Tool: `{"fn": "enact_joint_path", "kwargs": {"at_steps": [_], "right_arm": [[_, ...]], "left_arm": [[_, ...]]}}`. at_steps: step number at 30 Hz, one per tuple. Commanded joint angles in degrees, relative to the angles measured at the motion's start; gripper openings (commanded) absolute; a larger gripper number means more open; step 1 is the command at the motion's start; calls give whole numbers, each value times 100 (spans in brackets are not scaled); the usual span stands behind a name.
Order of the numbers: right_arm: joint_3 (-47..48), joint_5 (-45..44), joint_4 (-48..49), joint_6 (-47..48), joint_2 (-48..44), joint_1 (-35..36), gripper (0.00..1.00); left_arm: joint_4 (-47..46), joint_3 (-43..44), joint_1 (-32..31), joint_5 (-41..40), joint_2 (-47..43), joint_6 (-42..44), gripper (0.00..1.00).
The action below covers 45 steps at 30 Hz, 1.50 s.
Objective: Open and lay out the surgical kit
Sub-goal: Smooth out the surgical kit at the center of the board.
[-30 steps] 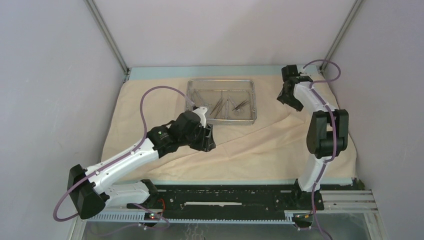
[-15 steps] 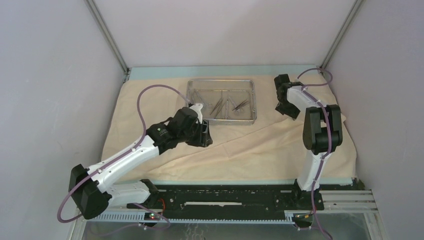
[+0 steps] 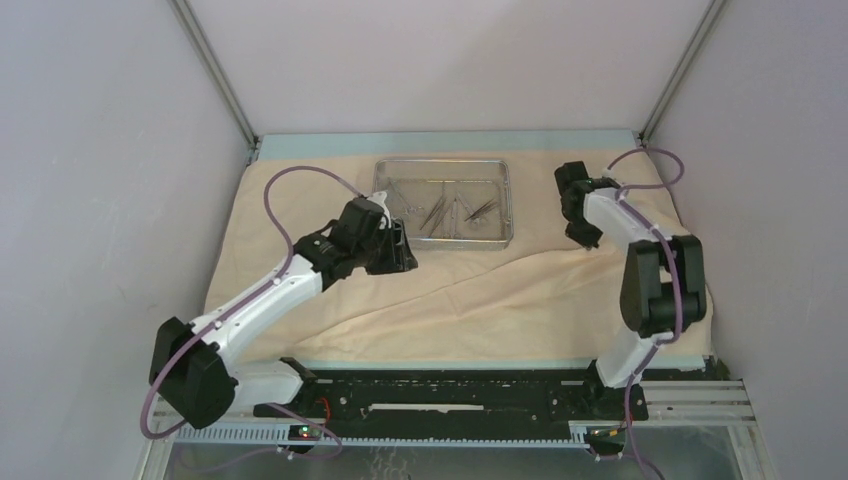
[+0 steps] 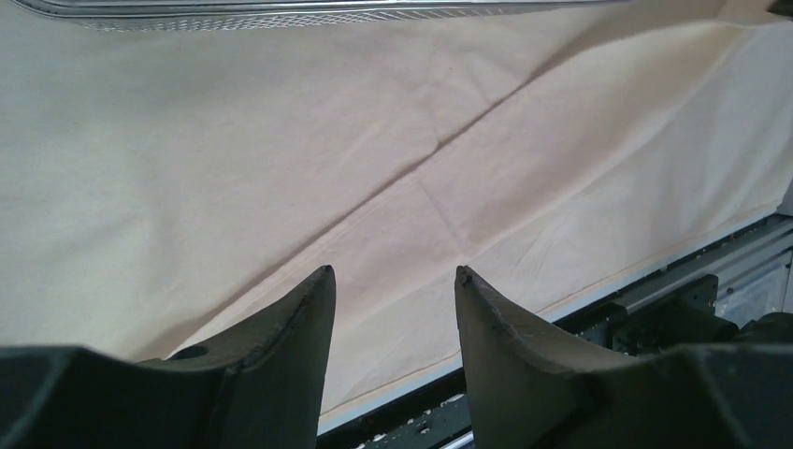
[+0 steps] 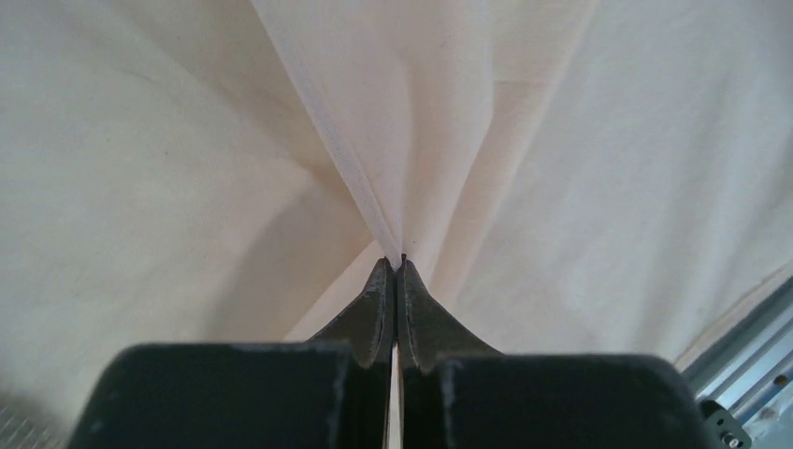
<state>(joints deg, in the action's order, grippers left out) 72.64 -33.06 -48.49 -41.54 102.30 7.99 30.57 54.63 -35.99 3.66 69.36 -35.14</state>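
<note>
The beige cloth wrap [image 3: 480, 300] of the surgical kit lies spread over the table. The steel mesh tray [image 3: 509, 205] stands on it at the back, with several steel instruments [image 3: 450, 210] inside. My right gripper [image 3: 585, 240] is down on the cloth right of the tray. In the right wrist view it [image 5: 393, 262] is shut on a raised fold of the cloth [image 5: 374, 140]. My left gripper [image 3: 405, 255] hovers just in front of the tray's near left corner. It [image 4: 393, 271] is open above the cloth [image 4: 281, 168], with nothing between its fingers.
A long crease [image 3: 470, 275] runs across the cloth from the middle toward the right. The tray's near rim [image 4: 281, 11] shows at the top of the left wrist view. Side walls close in left and right. The black mounting rail [image 3: 450, 395] runs along the near edge.
My right gripper came forward and down beside the tray and shut on a fold of the cloth. The left gripper shifted slightly left and back toward the tray, still open.
</note>
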Motion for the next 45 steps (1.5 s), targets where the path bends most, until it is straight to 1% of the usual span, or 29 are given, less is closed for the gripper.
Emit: {"fn": "enact_joint_path", "kwargs": {"at_steps": [1, 8, 11, 13, 19, 23, 25, 29, 32, 33, 34, 35, 36, 38, 39, 41, 43, 45], "right_arm": [[-331, -321, -349, -468, -1051, 37, 0], [-1042, -421, -1154, -1260, -2051, -65, 0], [-1364, -372, -1473, -1677, -2417, -300, 0], [-1533, -275, -1642, -1815, -2652, -589, 0], [-2034, 372, -1667, -1675, -3288, -1614, 0], [-2319, 735, -1570, -1495, -3530, -2050, 0], [-2488, 918, -1506, -1408, -3664, -2263, 0], [-2765, 1357, -1437, -1283, -4132, -2708, 1], [-2809, 1447, -1518, -1179, -4585, -2922, 21], [-2802, 1423, -1527, -1128, -4747, -2966, 31], [-2788, 1397, -1529, -1068, -4908, -3010, 50], [-2745, 1393, -1527, -999, -5069, -3055, 60], [-2718, 1446, -1446, -885, -5194, -3073, 66], [-2640, 1733, -1222, -680, -5374, -3064, 72], [-2599, 1884, -1087, -625, -5414, -3010, 73], [-2571, 2277, -580, -440, -5311, -2679, 74], [-2411, 2205, -94, -354, -4885, -2102, 72], [-2047, 1928, 41, -196, -4129, -1546, 70]], "left_arm": [[-368, 99, 228, 290, 316, -226, 55], [-725, -269, 377, 290, 819, -425, 55], [-893, -516, 402, 285, 974, -521, 55], [-951, -634, 400, 306, 1072, -574, 54], [-1090, -977, 401, 288, 1146, -708, 54], [-1035, -1240, 408, 241, 1110, -811, 54], [-1025, -1491, 408, 223, 984, -891, 54], [-1045, -2098, 408, 45, 449, -1110, 54], [-996, -2353, 408, -94, 146, -1191, 54], [-973, -2406, 408, -133, 46, -1209, 54], [-947, -2457, 408, -151, -37, -1221, 54], [-923, -2503, 408, -178, -112, -1223, 54], [-886, -2528, 408, -203, -187, -1217, 54], [-829, -2550, 409, -213, -304, -1186, 54], [-795, -2554, 408, -208, -358, -1158, 54], [-712, -2555, 411, -217, -481, -1134, 54], [-651, -2535, 408, -179, -636, -1099, 54], [-620, -2461, 400, -99, -782, -1010, 54]]}}
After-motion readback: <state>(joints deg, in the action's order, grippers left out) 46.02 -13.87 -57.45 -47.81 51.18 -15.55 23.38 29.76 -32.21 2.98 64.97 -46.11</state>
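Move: The cloth's near edge, where the right hand is taking its pinched fold, lies about 22 cm back and 5 cm right of that hand, 4 cm lower; the tray is some 32 cm to its left and 10 cm farther out. From the left hand, the cloth's diagonal crease runs about 3 cm back and 14 cm below, with the tray 19 cm ahead and 7 cm right, and the near edge straight back some 16 cm. The right hand, still pinching the fold, lifts about 4 cm and drags it some 20 cm back towards the near edge and a little right, turning clockwise, then opens to let the cloth go, rises and starts forward again. Meanwhile the left hand, fingers staying half open, dips slightly forward and sinks about 13 cm to just over the cloth, tipping its fingers farther down, then draws back and left above it; whether it touches can't be seen. ##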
